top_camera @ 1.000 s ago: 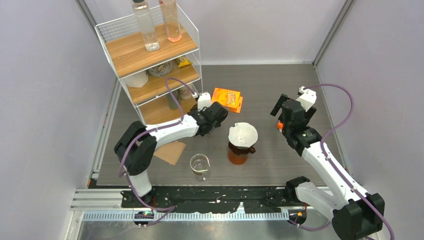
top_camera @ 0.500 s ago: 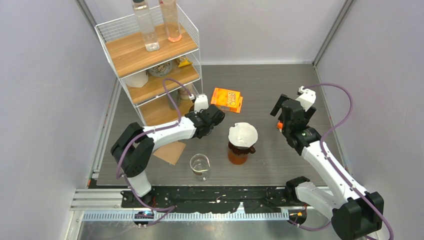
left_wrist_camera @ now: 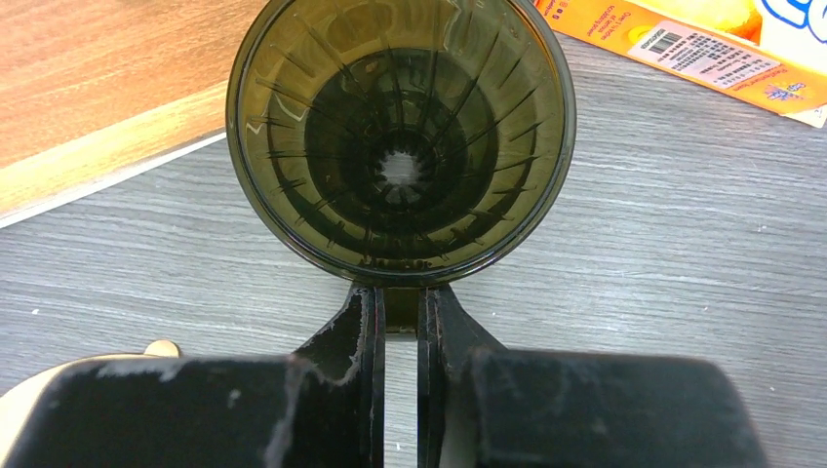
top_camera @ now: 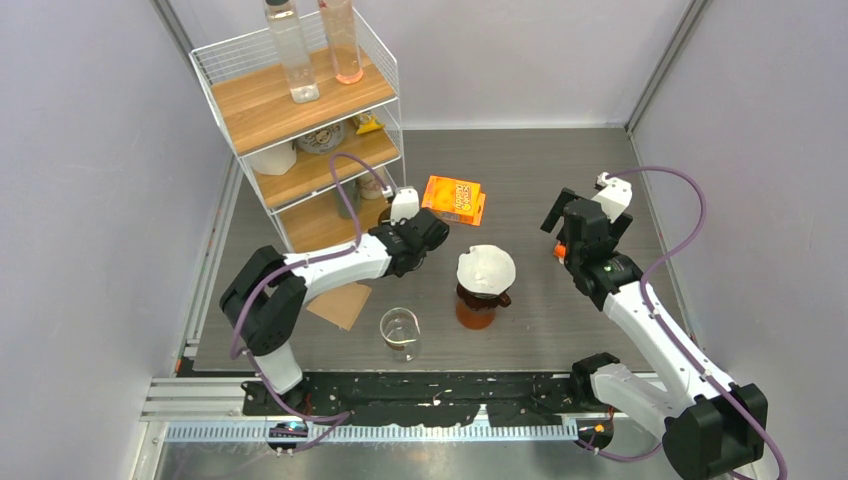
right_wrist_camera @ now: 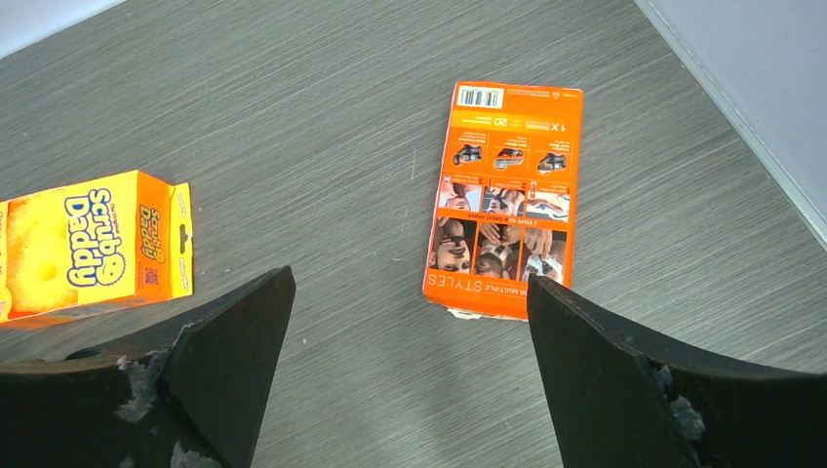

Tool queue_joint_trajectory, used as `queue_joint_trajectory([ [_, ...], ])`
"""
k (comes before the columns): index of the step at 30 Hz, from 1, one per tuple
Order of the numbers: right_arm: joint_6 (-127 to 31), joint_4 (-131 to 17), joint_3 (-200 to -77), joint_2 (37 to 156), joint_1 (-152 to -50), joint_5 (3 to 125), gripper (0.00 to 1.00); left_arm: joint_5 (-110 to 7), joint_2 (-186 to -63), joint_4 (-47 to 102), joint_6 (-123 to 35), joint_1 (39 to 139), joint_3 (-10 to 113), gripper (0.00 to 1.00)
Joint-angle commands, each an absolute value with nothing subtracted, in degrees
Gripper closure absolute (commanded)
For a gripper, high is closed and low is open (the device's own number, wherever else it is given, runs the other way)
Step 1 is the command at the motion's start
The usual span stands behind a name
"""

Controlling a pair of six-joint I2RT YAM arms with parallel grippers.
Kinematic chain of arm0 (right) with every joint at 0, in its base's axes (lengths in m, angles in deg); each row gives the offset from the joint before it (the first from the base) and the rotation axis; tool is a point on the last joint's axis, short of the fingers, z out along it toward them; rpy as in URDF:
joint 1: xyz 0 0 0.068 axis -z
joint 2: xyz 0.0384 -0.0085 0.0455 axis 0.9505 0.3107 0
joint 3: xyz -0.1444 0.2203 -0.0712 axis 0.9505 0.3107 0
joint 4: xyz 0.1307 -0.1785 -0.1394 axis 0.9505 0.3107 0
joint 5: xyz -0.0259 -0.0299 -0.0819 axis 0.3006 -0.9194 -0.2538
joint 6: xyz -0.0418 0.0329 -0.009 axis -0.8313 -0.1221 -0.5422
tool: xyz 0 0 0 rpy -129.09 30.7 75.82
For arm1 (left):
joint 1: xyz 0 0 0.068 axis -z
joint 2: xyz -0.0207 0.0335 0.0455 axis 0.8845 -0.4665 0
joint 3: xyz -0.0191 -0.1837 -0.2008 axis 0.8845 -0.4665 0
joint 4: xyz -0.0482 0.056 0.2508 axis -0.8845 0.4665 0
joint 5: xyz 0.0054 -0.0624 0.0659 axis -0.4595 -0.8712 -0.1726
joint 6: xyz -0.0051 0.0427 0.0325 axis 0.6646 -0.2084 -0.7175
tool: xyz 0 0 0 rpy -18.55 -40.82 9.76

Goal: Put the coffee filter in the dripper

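Observation:
In the left wrist view a dark, see-through dripper point(left_wrist_camera: 400, 136) stands mouth up and empty, its ribs and centre hole showing. My left gripper point(left_wrist_camera: 400, 300) is shut on its small handle point(left_wrist_camera: 400, 314), which fills the narrow gap between the fingers. Seen from the top camera, the left gripper point(top_camera: 425, 233) covers the dripper, between the shelf and an orange box. A white cone-shaped coffee filter point(top_camera: 486, 267) sits open on an amber glass server point(top_camera: 477, 306) to its right. My right gripper point(top_camera: 573, 238) point(right_wrist_camera: 410, 292) hangs open over an orange box.
A wire shelf point(top_camera: 300, 130) with bottles stands back left. A yellow-orange sponge box point(top_camera: 455, 198) point(right_wrist_camera: 88, 244) lies behind the left gripper, and another orange box point(right_wrist_camera: 502, 200) under the right one. A glass beaker point(top_camera: 400, 330) and a flat brown paper point(top_camera: 340, 303) lie near the front.
The left gripper's jaws have closed onto the dripper's handle, and the gripper has shifted slightly left. The right arm has not moved.

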State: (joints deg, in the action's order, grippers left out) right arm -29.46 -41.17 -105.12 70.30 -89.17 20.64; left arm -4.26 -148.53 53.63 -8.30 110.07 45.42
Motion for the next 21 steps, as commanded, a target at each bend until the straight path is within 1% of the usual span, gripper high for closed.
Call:
queue_joint_trajectory([
  [1,-30.03,-43.76,-105.43,70.05,-88.77,19.80,0.05,-1.06,-144.19,49.27,-11.05,109.55,44.90,1.00],
  [8,-31.16,-43.74,-105.82,70.41,-88.56,19.94,0.05,-4.02,-139.15,47.95,-15.13,110.25,43.61,1.00],
  [13,-31.43,-43.70,-105.44,69.86,-88.32,20.60,0.04,-3.09,-134.04,47.28,-19.28,113.03,42.37,1.00],
  [21,-31.32,-43.77,-104.79,68.07,-87.78,21.94,0.05,-7.98,-122.94,57.47,-20.79,116.01,41.25,1.00],
])
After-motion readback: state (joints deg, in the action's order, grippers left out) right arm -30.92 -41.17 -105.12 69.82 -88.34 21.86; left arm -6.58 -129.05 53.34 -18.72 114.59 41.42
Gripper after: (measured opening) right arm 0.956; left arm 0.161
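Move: My left hand already has the green dripper by its handle, low over the table. The clear carafe that it probably goes to stands about 19 cm back and 2 cm to the left, level in height. The amber carafe under the filled brown dripper is 13 cm back and 13 cm right; the beige filter lies 12 cm back, 14 cm left, 4 cm lower. From my right hand the clear carafe is roughly 17 cm back, 38 cm left and 11 cm down. I keep the dripper's handle pinched in my left fingers and lift it off the table, nearly straight up by about 10 cm and gathering speed. As it rises I draw it back some 4 cm, on the clear carafe's side, while the wrist turns roughly 10 degrees clockwise and tips slightly upward. ##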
